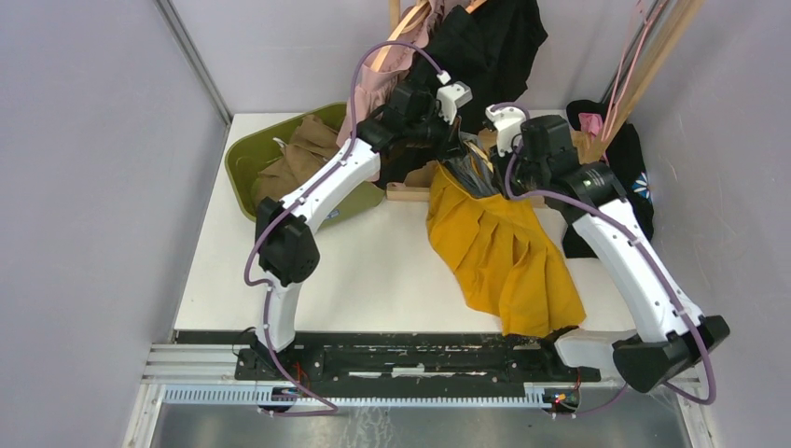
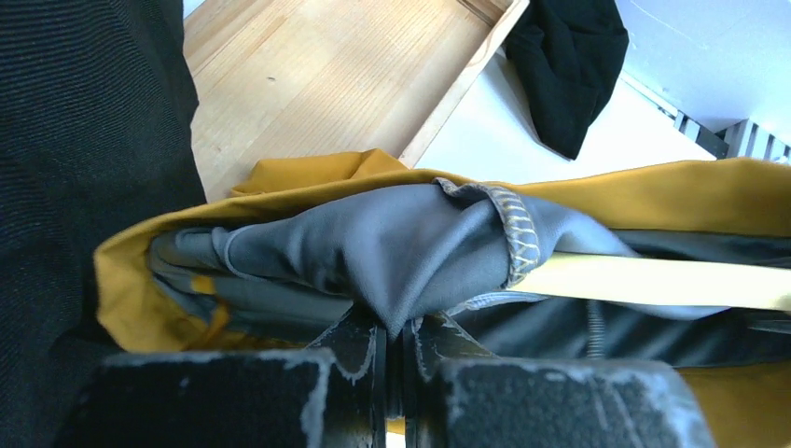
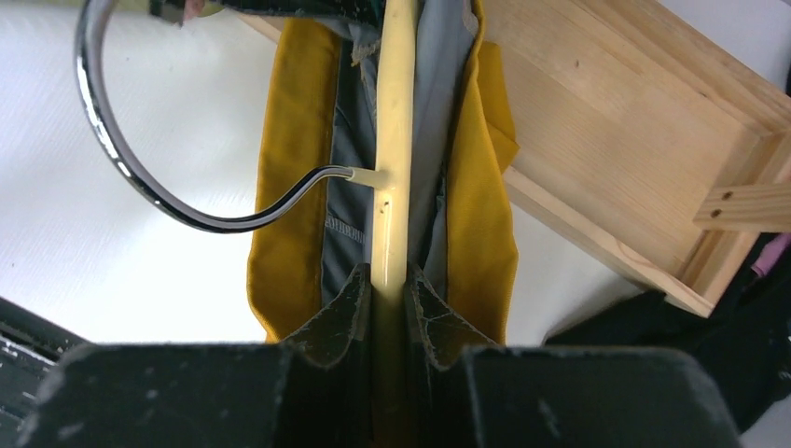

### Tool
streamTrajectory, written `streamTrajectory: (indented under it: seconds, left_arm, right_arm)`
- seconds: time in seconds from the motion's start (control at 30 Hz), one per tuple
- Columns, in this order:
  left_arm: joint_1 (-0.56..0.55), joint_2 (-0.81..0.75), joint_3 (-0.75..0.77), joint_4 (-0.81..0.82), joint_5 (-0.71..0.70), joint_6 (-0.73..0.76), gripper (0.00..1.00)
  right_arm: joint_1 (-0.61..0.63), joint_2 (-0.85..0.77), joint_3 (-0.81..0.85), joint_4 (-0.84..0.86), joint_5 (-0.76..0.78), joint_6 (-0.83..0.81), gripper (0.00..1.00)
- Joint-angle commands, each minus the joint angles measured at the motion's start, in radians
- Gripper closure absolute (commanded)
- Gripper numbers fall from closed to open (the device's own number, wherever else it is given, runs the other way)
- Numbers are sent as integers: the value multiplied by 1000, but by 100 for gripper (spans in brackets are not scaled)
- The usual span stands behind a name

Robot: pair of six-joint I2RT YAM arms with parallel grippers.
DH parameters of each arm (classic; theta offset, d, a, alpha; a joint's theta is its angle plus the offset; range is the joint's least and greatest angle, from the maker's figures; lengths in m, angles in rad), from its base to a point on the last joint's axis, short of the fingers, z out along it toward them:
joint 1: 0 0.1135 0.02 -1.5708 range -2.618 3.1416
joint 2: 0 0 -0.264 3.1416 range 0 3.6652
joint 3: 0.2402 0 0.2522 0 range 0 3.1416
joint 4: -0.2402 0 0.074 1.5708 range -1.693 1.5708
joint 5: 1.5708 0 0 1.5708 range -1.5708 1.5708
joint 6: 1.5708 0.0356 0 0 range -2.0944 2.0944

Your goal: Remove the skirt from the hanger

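Observation:
A mustard-yellow skirt (image 1: 504, 252) with a grey lining (image 2: 392, 243) hangs in my grippers above the white table, its waistband toward the back. The waistband sits on a pale hanger (image 3: 394, 140) with a chrome hook (image 3: 121, 168). My left gripper (image 2: 399, 327) is shut on a pinch of the grey lining at the waistband, right beside the hanger bar (image 2: 653, 280). My right gripper (image 3: 389, 280) is shut on the hanger bar just below the hook, with yellow cloth (image 3: 289, 140) on both sides. From above, both grippers (image 1: 454, 145) (image 1: 508, 154) meet at the skirt's top edge.
A wooden rack base (image 2: 326, 75) (image 3: 606, 140) lies just behind the skirt's waistband. Black clothes (image 1: 485, 47) and a pink garment (image 1: 392, 65) hang above it. A green bin (image 1: 247, 154) holding brown cloth sits at the back left. Dark clothing (image 1: 634, 168) is piled at the right.

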Motion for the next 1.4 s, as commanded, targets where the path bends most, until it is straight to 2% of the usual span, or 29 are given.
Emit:
streamTrajectory:
  seconds: [0.0, 0.1, 0.37, 0.5, 0.67, 0.93, 1.2, 1.37]
  left_arm:
    - [-9, -89, 42, 71, 62, -99, 97]
    - [-9, -92, 43, 60, 43, -83, 97]
    - [73, -49, 141, 60, 3, -78, 97]
    - [161, 12, 198, 54, -67, -38, 97]
    - [290, 124, 221, 145, -12, -111, 97]
    - [360, 242, 197, 176, -4, -109, 97]
    - [362, 290, 145, 172, 30, -84, 97]
    - [368, 285, 119, 171, 46, -85, 97]
  right_arm:
    - [4, 64, -7, 198, -34, 32, 99]
    - [8, 70, -25, 193, -56, 49, 99]
    - [10, -74, -154, 89, -25, 29, 99]
    - [10, -121, -173, 19, -10, 17, 99]
    - [10, -189, -172, -84, -24, 19, 99]
    - [10, -248, -31, -324, -45, 1, 99]
    - [10, -227, 193, -443, -22, -18, 99]
    - [11, -253, 210, -468, 5, -20, 99]
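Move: The left fingers already pinch the skirt's waistband; the hanger's middle lies roughly 4 cm back and 6 cm to their right, about level. From the left hand, the black garment hangs about 12 cm ahead and 5 cm right; the wooden base sits some 3 cm ahead, 14 cm right and 20 cm below. The right hand grips the hanger, with the waistband about 7 cm ahead and 9 cm to its left, nearly level. Left pulls the gripped waistband 5 cm forward; right dips forward, then draws the hanger 9 cm back and up. ##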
